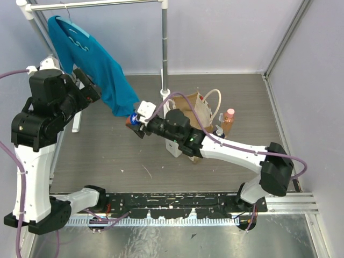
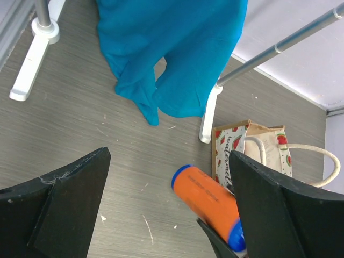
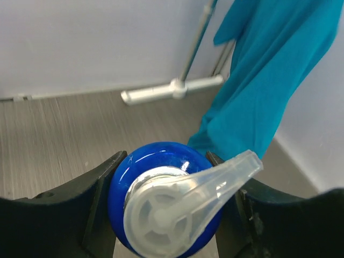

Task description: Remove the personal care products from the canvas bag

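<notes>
My right gripper is shut on the orange bottle with blue bands, holding it left of the canvas bag. In the right wrist view the bottle's blue top and clear cap fill the space between the fingers. My left gripper hangs open by the teal garment, apart from the bottle. In its wrist view the orange bottle lies tilted near the right finger, with the bag behind. An amber bottle with a pinkish top stands right of the bag. A dark bottle with a white top stands by the right forearm.
A teal-blue garment hangs from a metal rack whose post and white foot stand on the grey wood-look table. A wall rail runs down the right side.
</notes>
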Action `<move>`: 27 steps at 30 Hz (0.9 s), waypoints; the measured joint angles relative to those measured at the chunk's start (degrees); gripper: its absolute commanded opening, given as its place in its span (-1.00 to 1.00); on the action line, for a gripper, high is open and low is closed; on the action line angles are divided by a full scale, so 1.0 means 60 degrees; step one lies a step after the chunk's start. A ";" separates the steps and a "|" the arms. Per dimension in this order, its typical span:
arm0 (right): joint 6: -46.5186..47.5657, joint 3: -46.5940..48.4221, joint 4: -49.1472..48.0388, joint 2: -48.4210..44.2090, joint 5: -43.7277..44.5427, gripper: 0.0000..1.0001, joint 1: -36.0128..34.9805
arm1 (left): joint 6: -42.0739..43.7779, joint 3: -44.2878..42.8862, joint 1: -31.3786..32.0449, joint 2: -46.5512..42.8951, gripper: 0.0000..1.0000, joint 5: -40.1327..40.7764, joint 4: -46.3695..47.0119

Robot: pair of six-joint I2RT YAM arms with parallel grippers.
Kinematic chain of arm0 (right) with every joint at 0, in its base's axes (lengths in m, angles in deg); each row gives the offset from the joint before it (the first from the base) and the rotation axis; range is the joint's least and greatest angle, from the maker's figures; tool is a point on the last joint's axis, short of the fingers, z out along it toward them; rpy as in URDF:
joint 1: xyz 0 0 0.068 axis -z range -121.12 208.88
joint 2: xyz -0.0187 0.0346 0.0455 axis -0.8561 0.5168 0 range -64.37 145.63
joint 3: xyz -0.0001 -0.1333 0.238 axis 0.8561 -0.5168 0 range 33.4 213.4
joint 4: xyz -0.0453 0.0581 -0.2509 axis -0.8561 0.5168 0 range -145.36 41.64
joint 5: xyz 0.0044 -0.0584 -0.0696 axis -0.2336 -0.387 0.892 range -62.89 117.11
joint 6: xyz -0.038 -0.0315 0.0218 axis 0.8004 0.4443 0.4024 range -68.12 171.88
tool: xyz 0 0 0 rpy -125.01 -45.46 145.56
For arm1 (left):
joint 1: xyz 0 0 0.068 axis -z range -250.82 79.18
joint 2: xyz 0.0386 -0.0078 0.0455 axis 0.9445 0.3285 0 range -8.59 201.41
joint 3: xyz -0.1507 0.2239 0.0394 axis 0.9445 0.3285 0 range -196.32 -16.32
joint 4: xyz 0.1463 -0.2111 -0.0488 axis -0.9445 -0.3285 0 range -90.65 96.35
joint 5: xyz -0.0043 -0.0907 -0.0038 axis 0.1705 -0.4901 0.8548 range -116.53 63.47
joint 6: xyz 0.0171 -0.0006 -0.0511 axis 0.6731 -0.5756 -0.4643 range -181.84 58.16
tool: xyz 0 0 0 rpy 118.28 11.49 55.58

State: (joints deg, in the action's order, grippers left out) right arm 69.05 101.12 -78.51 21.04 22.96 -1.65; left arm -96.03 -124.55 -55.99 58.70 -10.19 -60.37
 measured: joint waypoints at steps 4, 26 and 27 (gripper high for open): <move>-0.0255 -0.0565 0.0000 0.0568 0.0448 -0.99 0.0000 | 0.0197 0.0364 0.0000 -0.0503 0.97 0.0091 0.0204; -0.1792 -0.1147 0.0011 0.3140 0.1574 -0.35 0.0109 | 0.0586 0.0590 0.0000 -0.0678 0.97 -0.0335 0.0754; -0.1825 -0.1147 0.0109 0.3155 0.1570 -0.30 0.0109 | 0.0586 0.0590 0.0000 -0.0678 0.97 -0.0372 0.0783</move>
State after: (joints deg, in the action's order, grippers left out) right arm 58.09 94.24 -77.86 39.96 32.38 -1.00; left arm -92.51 -121.01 -55.99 54.63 -12.42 -55.67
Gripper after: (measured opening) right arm 0.625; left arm 0.986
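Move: The right hand holds the orange bottle above its setting-down spot, bare table about 34 cm below and 3 cm ahead. The white bottle stands about 12 cm to the hand's right and 3 cm ahead, the clear bottle some 20 cm right and 1 cm ahead. The canvas bag is roughly 20 cm right and 12 cm ahead. From the left hand, that spot lies about 12 cm right, 1 cm ahead and 42 cm below. Still gripping the orange bottle, the right hand sinks about 23 cm towards bare table, its fingers tipping down. ##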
